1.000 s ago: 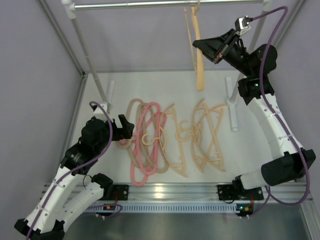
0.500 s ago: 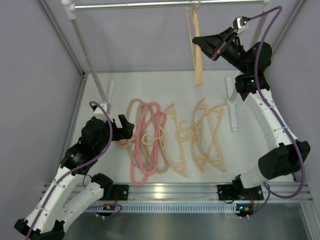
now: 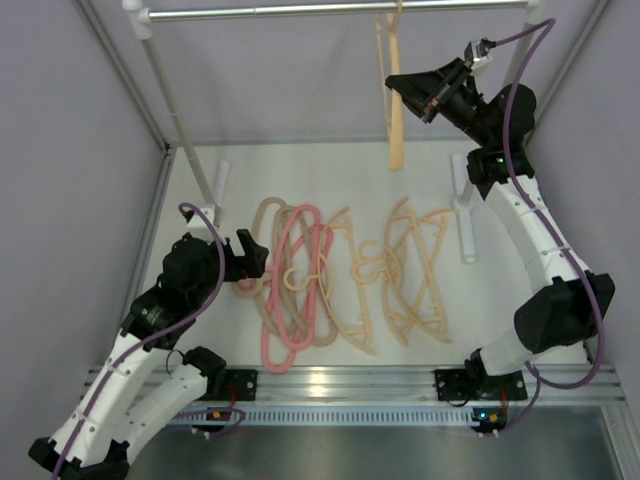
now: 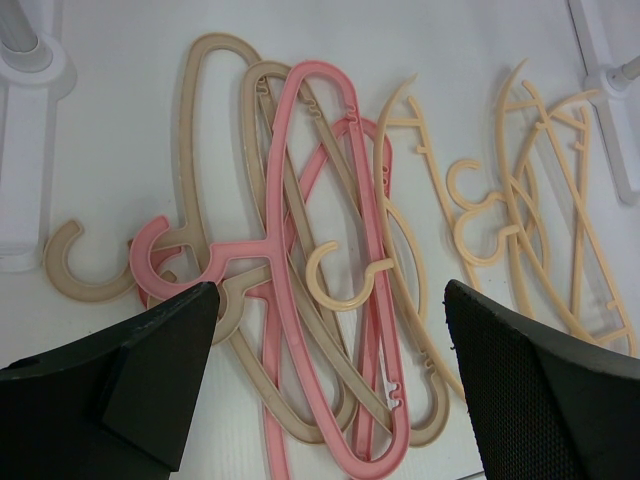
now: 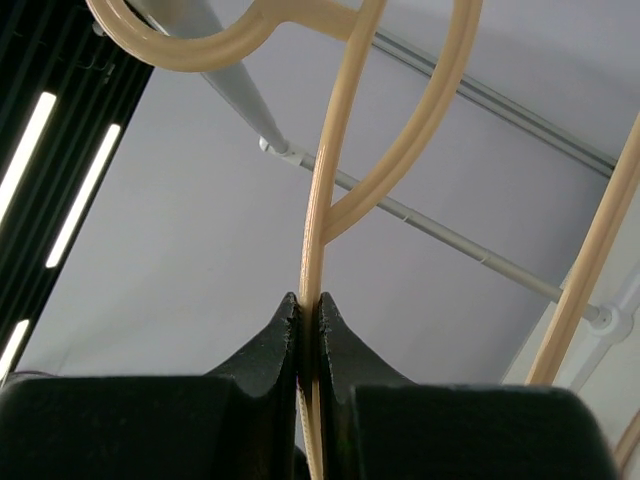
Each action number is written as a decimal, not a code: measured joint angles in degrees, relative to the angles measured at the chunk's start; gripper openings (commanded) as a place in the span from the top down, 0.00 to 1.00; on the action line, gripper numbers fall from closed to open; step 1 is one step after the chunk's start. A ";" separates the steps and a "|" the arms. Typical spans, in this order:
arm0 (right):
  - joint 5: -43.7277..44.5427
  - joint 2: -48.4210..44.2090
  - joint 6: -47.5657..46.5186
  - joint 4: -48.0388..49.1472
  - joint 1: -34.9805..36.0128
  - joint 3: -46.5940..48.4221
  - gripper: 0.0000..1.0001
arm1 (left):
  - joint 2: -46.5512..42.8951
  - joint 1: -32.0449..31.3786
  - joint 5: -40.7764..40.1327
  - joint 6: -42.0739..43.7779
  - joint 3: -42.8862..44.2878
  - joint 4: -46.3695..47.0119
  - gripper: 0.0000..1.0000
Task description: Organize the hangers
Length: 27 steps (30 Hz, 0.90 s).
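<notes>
My right gripper (image 3: 396, 84) is raised by the grey rail (image 3: 300, 9) and shut on a pale peach hanger (image 3: 396, 110) that hangs down from the rail. In the right wrist view the fingers (image 5: 283, 335) pinch its thin edge (image 5: 312, 240) below the hook. Several hangers lie tangled on the white table: two pink ones (image 3: 285, 290), beige ones (image 3: 268, 215) and peach ones (image 3: 415, 270). My left gripper (image 3: 250, 262) is open just left of that pile; its view shows the pink hangers (image 4: 330, 260) and a peach hook (image 4: 340, 285) between its fingers (image 4: 150, 370).
White posts with feet stand at the left (image 3: 205, 190) and right (image 3: 465, 215) of the table. Grey walls and a metal frame enclose the space. A metal strip (image 3: 340, 385) runs along the near edge.
My right gripper has come down slightly and moved toward the rail with the peach hanger, which now hangs straighter. The left arm has not moved.
</notes>
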 measured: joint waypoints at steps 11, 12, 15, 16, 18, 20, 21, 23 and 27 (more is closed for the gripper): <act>0.59 -0.52 -0.76 0.74 -0.22 -3.17 0.80 | 0.00 0.00 -0.15 0.00 0.00 0.00 0.02; 0.66 -0.61 -1.14 0.68 -0.22 -3.28 0.75 | 0.00 0.00 -0.17 0.00 0.00 0.00 0.02; 0.87 -0.94 -2.05 0.17 -0.26 -3.56 0.54 | 0.00 0.00 -0.15 0.00 0.00 0.00 0.02; 0.98 -1.16 -2.56 -0.09 -0.31 -3.56 0.47 | 0.00 0.00 -0.15 0.00 0.00 0.00 0.02; 1.31 -1.77 -3.67 -0.76 -0.37 -3.56 0.33 | 0.00 0.00 -0.17 0.00 0.00 0.00 0.02; 1.86 -2.99 -5.42 -2.01 -0.42 -3.56 0.27 | 0.00 0.00 -0.15 0.00 0.00 0.00 0.02; 2.10 -3.65 -6.38 -2.78 -0.42 -3.56 0.23 | 0.00 0.00 -0.17 0.00 0.00 0.00 0.02; 2.97 -5.60 -8.79 -5.27 -0.44 -3.56 0.21 | 0.00 0.00 -0.15 0.00 0.00 0.00 0.02; 5.51 -10.75 -14.10 -10.32 -0.46 -4.26 0.18 | 0.00 0.00 -0.15 0.00 0.00 0.00 0.02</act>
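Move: The right hand still grips a pale hanger by its shoulder, a little below the hook. The stretch of rail it goes to is about 5 cm ahead and 10 cm above that hand, level with it sideways; the rail's right post top is 18 cm to the hand's right, same distance ahead and same height. The remaining pale hangers lie about 10 cm back, 8 cm right and 50 cm below. From the left hand, that rail spot is about 20 cm ahead, 22 right and 37 up. Down by about 2 cm, the right hand first eases the held hanger so its hook settles on the rail, then spreads its fingers wide and lets go of the shoulder. It draws back, up and to the right by some 5 cm, away from the hanger, the wrist turning clockwise about 10 degrees as the fingertips lift slightly. ##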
